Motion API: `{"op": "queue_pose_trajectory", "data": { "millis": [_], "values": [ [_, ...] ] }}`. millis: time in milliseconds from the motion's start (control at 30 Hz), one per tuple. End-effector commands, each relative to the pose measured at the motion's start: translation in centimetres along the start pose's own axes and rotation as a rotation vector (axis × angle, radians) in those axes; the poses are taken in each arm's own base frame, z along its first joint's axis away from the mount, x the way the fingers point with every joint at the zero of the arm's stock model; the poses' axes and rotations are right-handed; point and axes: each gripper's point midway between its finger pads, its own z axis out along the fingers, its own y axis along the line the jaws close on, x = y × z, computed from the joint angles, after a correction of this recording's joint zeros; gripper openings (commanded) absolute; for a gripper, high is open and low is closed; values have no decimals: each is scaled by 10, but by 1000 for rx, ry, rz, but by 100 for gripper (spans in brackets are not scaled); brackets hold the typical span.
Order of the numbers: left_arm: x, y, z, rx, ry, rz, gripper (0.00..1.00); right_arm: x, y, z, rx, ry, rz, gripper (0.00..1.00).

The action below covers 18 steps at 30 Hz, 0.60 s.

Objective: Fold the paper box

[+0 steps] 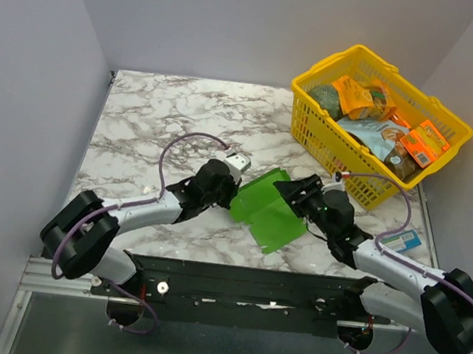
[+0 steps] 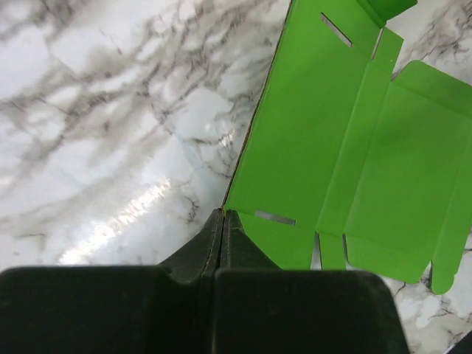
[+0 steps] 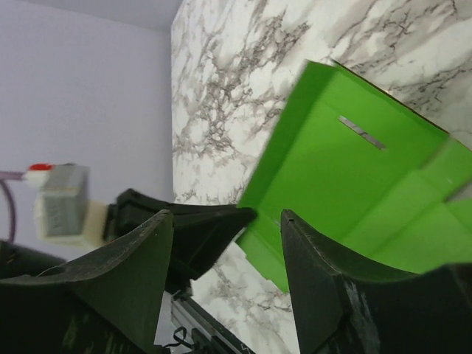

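The paper box [image 1: 271,211] is a bright green creased cut-out, held at a tilt above the marble table between my two arms. In the left wrist view its panels and flaps [image 2: 332,147] spread to the right, with two thin slots showing. My left gripper [image 2: 223,212] is shut, its tips pinched right at the card's near left corner. From above, the left gripper [image 1: 236,196] sits at the card's left edge. My right gripper [image 3: 225,228] stands open over the card's [image 3: 346,169] other side, with nothing between its fingers. In the top view the right gripper [image 1: 296,192] is above the card's right part.
A yellow plastic basket [image 1: 319,131] full of snack packs stands at the back right. A blue-and-white pack [image 1: 402,240] lies by the right arm near the table's right edge. Grey walls close in the left, back and right sides.
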Motion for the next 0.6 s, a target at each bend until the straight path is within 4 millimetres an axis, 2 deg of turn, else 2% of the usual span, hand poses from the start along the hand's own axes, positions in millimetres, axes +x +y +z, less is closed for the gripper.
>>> {"op": "queue_pose_trajectory", "data": {
  "millis": [0,33,133,167,267,400,567],
  "values": [
    [-44,11,-22,-172,-168,213,0,10,5,8,12,53,84,69],
    [-46,11,-24,-191,-173,261,0,13,1,13,24,66,95,69],
    [-47,11,-29,-236,-178,363,0,16,14,23,-17,88,116,69],
    [-44,12,-28,-248,-161,385,0,23,13,26,-21,122,114,69],
    [-44,11,-28,-274,-139,447,0,21,25,32,-77,113,116,68],
    [-45,9,-33,-297,-152,501,0,22,12,40,-22,106,119,67],
    [-42,2,-35,-309,-157,561,0,24,6,47,-1,104,130,66]
  ]
}}
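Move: The left hand already pinches the near-left corner of the paper box; from there the box's raised long edge runs ahead and right, its middle about 6 cm ahead and 6 cm right. From the right hand, that middle lies some 10 cm left, 6 cm ahead and 9 cm lower. The edge's far corner is about 12 cm ahead and 4 cm left of the right hand, and the box's near panel lies roughly 11 cm beneath it, 3 cm left. Keeping the near-left corner of the paper box pinched in its shut fingers, the left hand lifts it straight up about 5 cm, nearly all in the first half, and goes on tilting its fingertips up towards level, some 30 degrees of turn in all with its left side rising. The right hand, fingers staying open, first sinks about 2 cm and then swings some 4 cm left and a little forward, in over the big panel towards the raised long edge and the left hand; whether it touches the cardboard can't be seen. ##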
